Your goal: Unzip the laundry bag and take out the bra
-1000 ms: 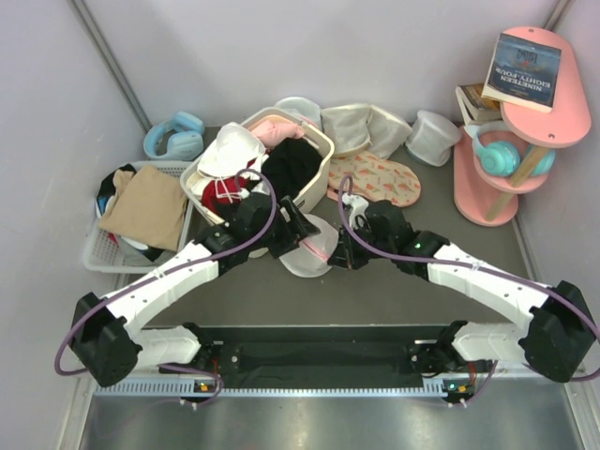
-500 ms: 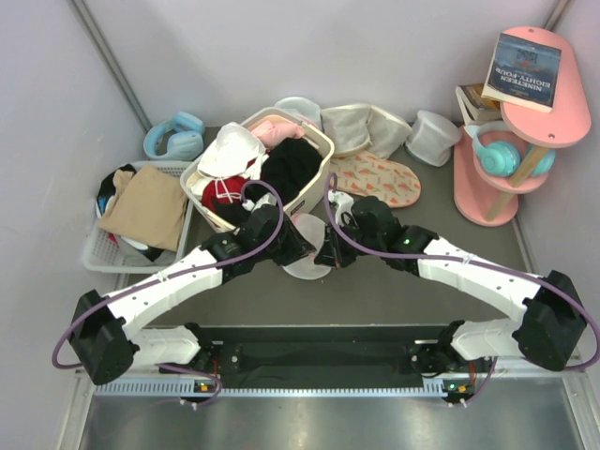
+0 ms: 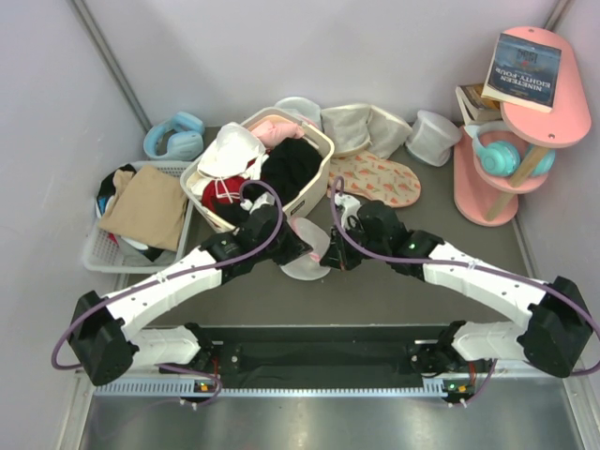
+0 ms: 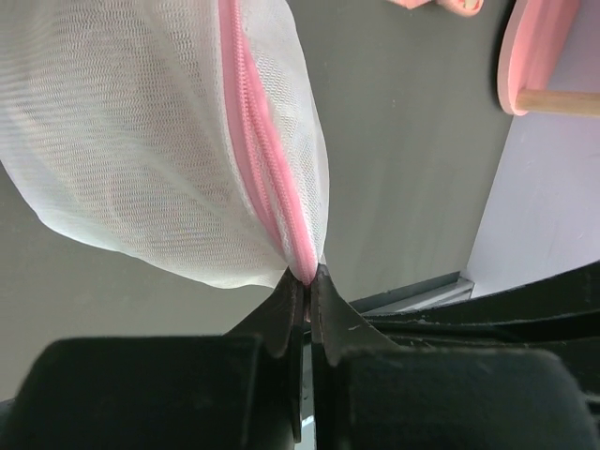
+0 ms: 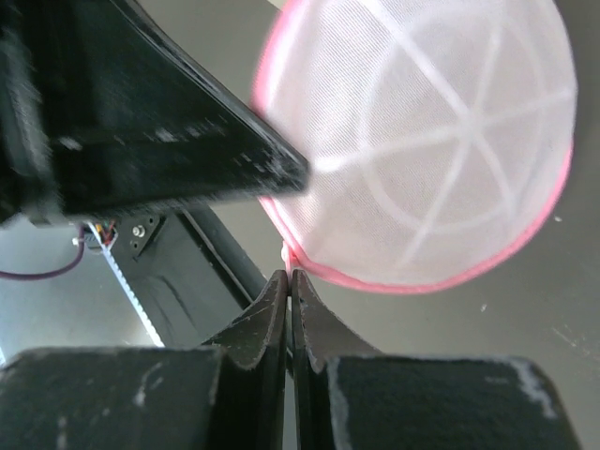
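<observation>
The laundry bag [image 3: 306,255], a round white mesh pouch with a pink rim, hangs tilted between my two grippers just in front of the basket. My left gripper [image 3: 296,246] is shut on the pink zip seam [image 4: 272,178] at the bag's [image 4: 141,141] lower edge, the fingertips [image 4: 298,292] pinching it. My right gripper [image 3: 331,255] is shut on a small pink tab [image 5: 288,251] at the rim of the bag [image 5: 422,141], whose ribbed round face fills that view. The bra does not show; the mesh hides what is inside.
Behind the bag stands a cream basket [image 3: 319,183] full of clothes. At the left are a white tray [image 3: 98,253] with a tan cloth and blue headphones [image 3: 175,136]. A printed pink cloth [image 3: 377,178], white pouches [image 3: 361,127] and a pink shelf [image 3: 497,192] lie to the right.
My left gripper has closed onto the bag's pink zip seam. The bag has stayed up off the table between both grippers. The right gripper has stayed shut.
</observation>
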`<act>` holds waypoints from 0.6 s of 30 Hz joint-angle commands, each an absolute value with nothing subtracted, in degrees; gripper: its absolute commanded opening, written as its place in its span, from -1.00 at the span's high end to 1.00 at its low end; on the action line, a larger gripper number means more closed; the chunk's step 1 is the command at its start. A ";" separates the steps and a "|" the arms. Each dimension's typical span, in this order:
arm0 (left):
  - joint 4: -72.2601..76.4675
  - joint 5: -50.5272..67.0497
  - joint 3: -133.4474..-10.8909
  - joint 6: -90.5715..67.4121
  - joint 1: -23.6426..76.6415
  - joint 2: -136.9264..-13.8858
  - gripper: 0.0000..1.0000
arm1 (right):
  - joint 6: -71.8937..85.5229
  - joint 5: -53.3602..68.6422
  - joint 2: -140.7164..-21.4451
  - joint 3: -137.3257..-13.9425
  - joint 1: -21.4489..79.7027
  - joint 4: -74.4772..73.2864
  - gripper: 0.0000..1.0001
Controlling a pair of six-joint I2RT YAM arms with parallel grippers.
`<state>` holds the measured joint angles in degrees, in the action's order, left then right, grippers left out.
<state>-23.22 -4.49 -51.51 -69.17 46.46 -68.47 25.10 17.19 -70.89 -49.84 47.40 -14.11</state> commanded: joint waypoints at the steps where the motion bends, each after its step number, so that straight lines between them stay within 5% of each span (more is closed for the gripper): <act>1: -23.38 -8.96 -51.59 -69.35 44.65 -65.22 1.00 | 24.70 16.17 -67.42 -47.47 45.79 -14.76 1.00; 11: -22.25 -7.47 -52.38 -66.46 42.80 -65.04 1.00 | 23.47 15.91 -64.08 -43.51 39.39 -16.34 1.00; 18: -19.79 4.45 -63.44 -57.75 42.89 -76.96 1.00 | 22.15 13.72 -59.59 -45.70 37.71 -21.61 1.00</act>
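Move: The laundry bag is pinched by both hands, the left on its pink zip and the right on the zip's end at the rim. Its middle lies about 4 cm below the left hand and 1 cm ahead and left of it, and from the right hand about 4 cm ahead, 5 cm left and 3 cm down. The clothes basket is some 16 cm ahead and 11 cm left of the left hand; the fish-print pouch is roughly 21 cm ahead and 11 cm right of the right hand. The right hand, still shut on the zip's end, pulls about 5 cm to the right and slightly forward, away from the left hand, dipping a centimetre before partly rising again and swinging some 10 degrees clockwise. The left hand keeps its pinch on the zip strip as the counter-hold, easing about 2 cm forward and up, first edging left and then coming back to the right as the right hand draws off. ##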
